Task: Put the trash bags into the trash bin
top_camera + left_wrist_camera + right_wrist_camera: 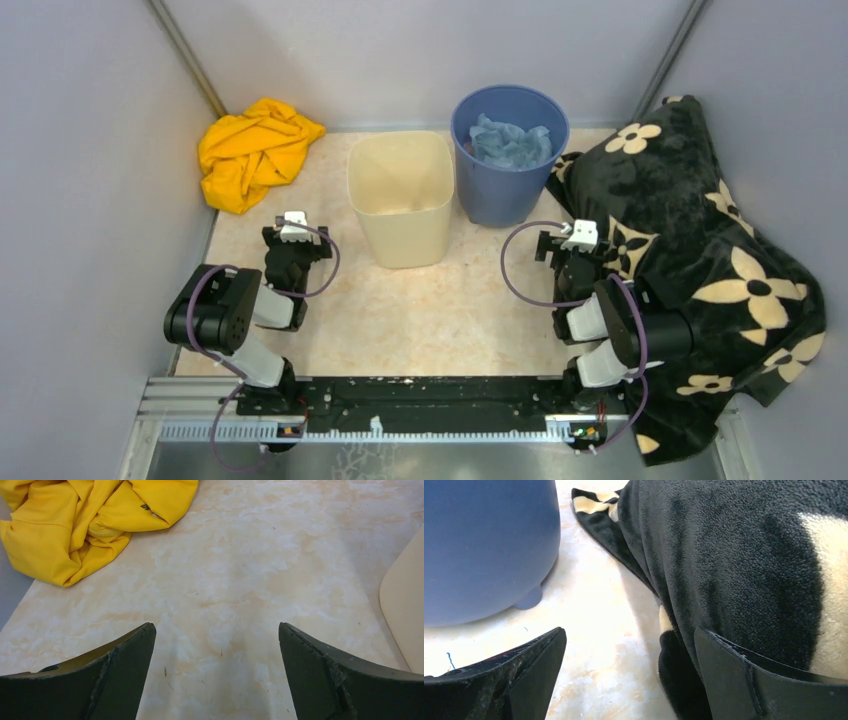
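Observation:
A pale-blue crumpled trash bag point(510, 142) lies inside the round blue bucket point(500, 200) at the back. The cream trash bin point(401, 215) stands upright just left of the bucket; its inside looks empty. Its side shows at the right edge of the left wrist view point(405, 615). My left gripper point(291, 236) is open and empty, low over the table left of the bin; it also shows in the left wrist view point(216, 635). My right gripper point(560, 245) is open and empty, between the bucket point(484, 545) and the blanket; it also shows in the right wrist view point(630, 639).
A yellow cloth point(252, 150) is heaped in the back left corner and shows in the left wrist view point(80, 520). A black blanket with cream flowers point(700, 260) covers the right side, touching my right finger point(764, 680). Grey walls enclose the marbled table point(430, 310).

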`<state>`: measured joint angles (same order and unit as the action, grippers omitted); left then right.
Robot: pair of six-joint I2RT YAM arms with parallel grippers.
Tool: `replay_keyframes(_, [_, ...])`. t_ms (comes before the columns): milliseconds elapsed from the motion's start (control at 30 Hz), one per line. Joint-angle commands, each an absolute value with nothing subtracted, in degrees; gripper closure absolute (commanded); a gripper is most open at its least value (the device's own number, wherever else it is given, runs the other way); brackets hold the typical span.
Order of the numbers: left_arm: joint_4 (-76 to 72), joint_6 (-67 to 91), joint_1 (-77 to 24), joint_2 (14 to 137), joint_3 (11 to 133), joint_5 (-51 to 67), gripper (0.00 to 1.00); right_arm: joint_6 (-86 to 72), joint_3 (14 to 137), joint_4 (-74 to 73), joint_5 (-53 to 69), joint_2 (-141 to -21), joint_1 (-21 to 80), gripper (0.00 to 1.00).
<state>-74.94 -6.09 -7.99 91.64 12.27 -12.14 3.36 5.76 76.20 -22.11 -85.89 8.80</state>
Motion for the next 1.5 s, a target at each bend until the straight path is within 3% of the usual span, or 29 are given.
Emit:
replay_keyframes(0, [-76.3,-5.8,-7.6,91.8,12.9,-11.2,0.01,2.4,7.3,78.1,-21.0,-84.5,8.0,0.01])
replay_keyframes(267, [-76.6,-5.8,-7.6,91.7,12.7,-11.3,0.01,2.4,6.4,79.9,-21.4,-84.4,8.0,0.01])
replay_keyframes(367, [-77.4,-6.4,-7.6,90.0,12.0,-11.1,0.01,0.5,7.9,76.2,-27.1,-83.2,8.0,0.01])
replay_keyframes(500, [-57.1,-8.1,-7.6,80.3,18.0,-4.9,0.01,0.5,4.1,76.8,-31.5,-75.6,8.9,0.01])
replay_keyframes(567, [-46.7,-6.9,-7.6,76.3,21.9,-2.9,0.01,-1.5,5.0,68.8,-34.5,-67.9,9.0,0.01])
replay_keyframes(700, [-40.1,-3.4,-7.7,70.8,24.8,-0.3,0.01,-6.3,11.9,44.0,-33.2,-52.5,9.0,0.01])
replay_keyframes(967, [-25.4,8.5,-7.7,61.8,31.7,-1.7,0.01,-19.0,25.4,15.4,-34.8,-33.8,9.1,0.01])
replay_keyframes(1100, [-19.2,12.2,-7.7,58.9,37.0,-0.9,0.01,-22.6,35.5,5.3,-26.2,-30.4,9.1,0.01])
replay_keyframes(1333, [-19.0,22.7,-7.7,51.7,41.8,7.0,0.01,-20.6,46.0,4.0,-1.8,-28.0,9.1,0.01])
replay_keyframes(1467, [-15.0,21.8,-7.7,52.3,49.5,20.0,0.01,-25.1,48.3,3.5,-1.2,-26.5,9.1,0.01])
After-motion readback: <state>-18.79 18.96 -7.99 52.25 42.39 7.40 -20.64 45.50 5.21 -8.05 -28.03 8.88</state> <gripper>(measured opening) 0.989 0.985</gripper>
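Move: The pale-blue trash bag sits inside the blue bin, about 16 cm ahead of the right hand, 16 cm to its left and some 10 cm higher. The cream bin stands about 39 cm to that hand's left and 4 cm ahead; the flowered blanket's middle is some 26 cm straight to its right. From the left hand the bag is about 14 cm ahead and 51 cm right; the cream bin is 4 cm ahead and 28 cm right, the yellow cloth 25 cm ahead and 14 cm left. After a short rest both empty grippers lift from low over the table, the right one rising fastest, some 34 cm and about 9 cm back from the blue bin, tipping its fingers up nearly 30 degrees, rolling its left side up and, late on, swinging counter-clockwise to face the bin with the bag. The left hand climbs about 25 cm and drifts left, away from the cream bin, rolling its left side down and turning clockwise to look across that bin; all fingers stay wide open and touch nothing. ##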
